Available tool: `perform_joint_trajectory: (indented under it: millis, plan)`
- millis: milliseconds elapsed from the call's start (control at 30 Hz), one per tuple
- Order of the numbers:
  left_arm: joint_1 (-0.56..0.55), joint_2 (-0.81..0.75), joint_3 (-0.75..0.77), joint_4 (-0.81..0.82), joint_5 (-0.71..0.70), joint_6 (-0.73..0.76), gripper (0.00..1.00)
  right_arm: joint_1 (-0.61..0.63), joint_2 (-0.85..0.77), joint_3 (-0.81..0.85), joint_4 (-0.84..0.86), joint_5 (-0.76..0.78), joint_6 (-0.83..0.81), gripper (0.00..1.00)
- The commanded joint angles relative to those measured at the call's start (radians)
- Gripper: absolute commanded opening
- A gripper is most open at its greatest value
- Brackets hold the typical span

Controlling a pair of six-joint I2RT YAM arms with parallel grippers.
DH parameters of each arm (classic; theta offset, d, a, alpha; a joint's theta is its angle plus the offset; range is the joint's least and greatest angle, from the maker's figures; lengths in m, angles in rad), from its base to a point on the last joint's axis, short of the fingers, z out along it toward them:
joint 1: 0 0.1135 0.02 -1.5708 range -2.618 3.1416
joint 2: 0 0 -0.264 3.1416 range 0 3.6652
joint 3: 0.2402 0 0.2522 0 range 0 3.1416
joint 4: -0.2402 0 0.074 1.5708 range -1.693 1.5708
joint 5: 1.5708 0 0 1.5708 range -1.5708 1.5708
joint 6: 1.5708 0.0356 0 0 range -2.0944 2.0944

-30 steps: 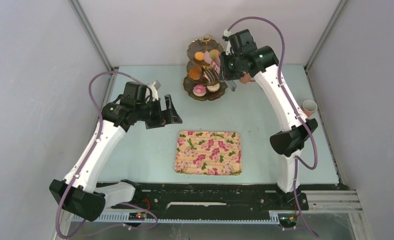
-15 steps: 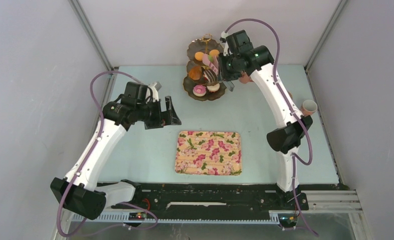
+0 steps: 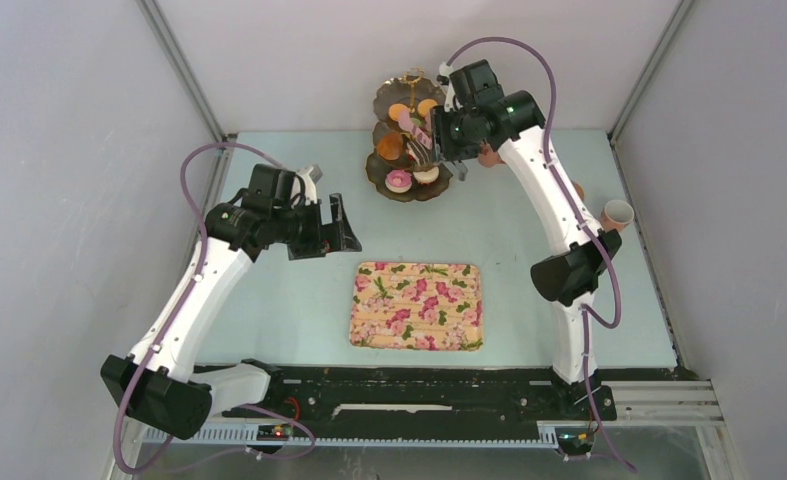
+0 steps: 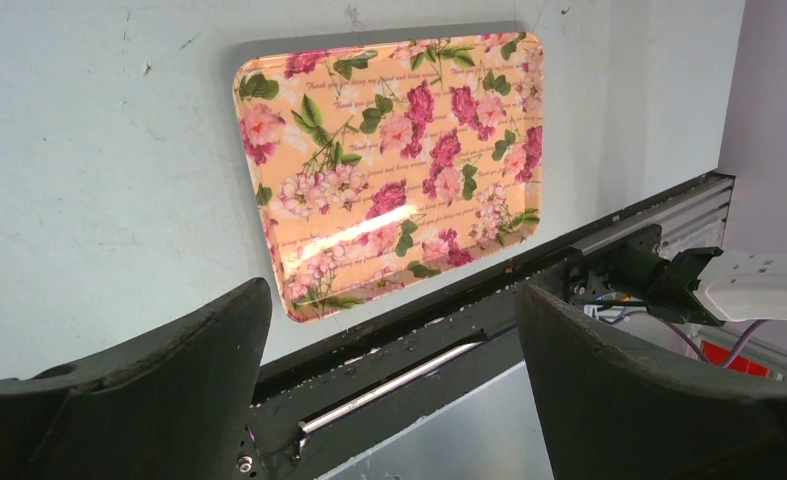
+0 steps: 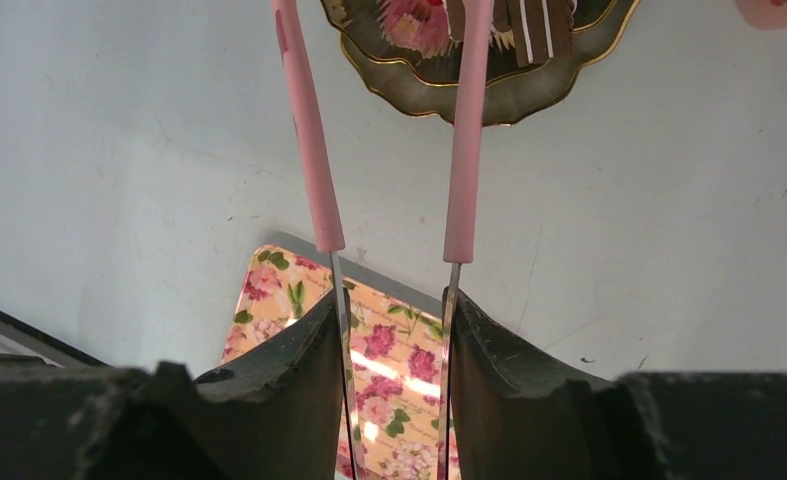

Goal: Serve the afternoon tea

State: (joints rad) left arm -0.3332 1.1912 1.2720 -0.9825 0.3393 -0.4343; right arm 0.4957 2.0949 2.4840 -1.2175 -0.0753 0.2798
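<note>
A gold tiered stand (image 3: 384,172) at the back holds the afternoon tea: a pink donut (image 3: 398,180), a white donut (image 3: 426,175), a brown croissant (image 3: 390,147) and orange macarons (image 3: 398,112). My right gripper (image 3: 441,138) holds the pink-handled tongs (image 3: 415,132), which reach over the stand. In the right wrist view the gripper (image 5: 394,312) holds both tong arms (image 5: 309,130) slightly apart, their tips reaching past the striped chocolate slice (image 5: 534,25) beside the pink donut (image 5: 414,20). The pink mug (image 3: 619,213) stands at the right edge. My left gripper (image 3: 341,225) (image 4: 391,290) hangs open and empty, left of centre.
The floral rectangular tray (image 3: 416,305) (image 4: 389,160) lies in the middle near the front, with nothing on it. A black rail (image 3: 419,390) runs along the table's front edge. Grey walls close in both sides and the back.
My right gripper and the tongs have edged left, closer over the stand. The left arm has not moved.
</note>
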Motion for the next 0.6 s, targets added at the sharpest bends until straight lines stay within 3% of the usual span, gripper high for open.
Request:
perform_joint_trajectory:
  millis: [0, 333, 567]
  plan:
    - [0.006, -0.002, 0.043, 0.008, -0.008, 0.026, 0.98, -0.005, 0.008, 0.077, 0.035, -0.001, -0.017, 0.42]
    - [0.006, 0.002, 0.050, 0.011, -0.003, 0.014, 0.98, -0.010, -0.088, 0.105, 0.044, -0.012, -0.003, 0.39]
    - [0.006, -0.010, 0.056, 0.017, 0.012, -0.005, 0.98, -0.006, -0.317, -0.138, 0.042, -0.009, -0.026, 0.36]
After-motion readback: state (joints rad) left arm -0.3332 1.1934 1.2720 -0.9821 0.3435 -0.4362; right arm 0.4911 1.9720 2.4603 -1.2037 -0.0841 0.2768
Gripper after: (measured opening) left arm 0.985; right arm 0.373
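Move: The green macaron already lies between the parted tips of the pink tongs, held in the right hand, on the stand's top tier, about 8 cm ahead of that hand, 7 to its left and 5 below. The two orange macarons sit some 3 cm farther out than the green one, one about 3 cm to its left, the other 3 to its right. One tier down, roughly 14 cm below the hand, the striped cake is 9 ahead and 4 left. From the left hand the green macaron is some 24 cm ahead and 13 right, about level. The right hand lifts the parted tongs up off the green macaron, nearly straight up at first and about 5 cm in all, gathering speed and easing back towards the base by roughly 2 cm only in the last part, with a little drift to the right. It keeps its hold on the tongs' arms with the opening hardly changed, while the wrist tilts the fingertips up by some 5 degrees and the tong tips come clear above the top tier. ##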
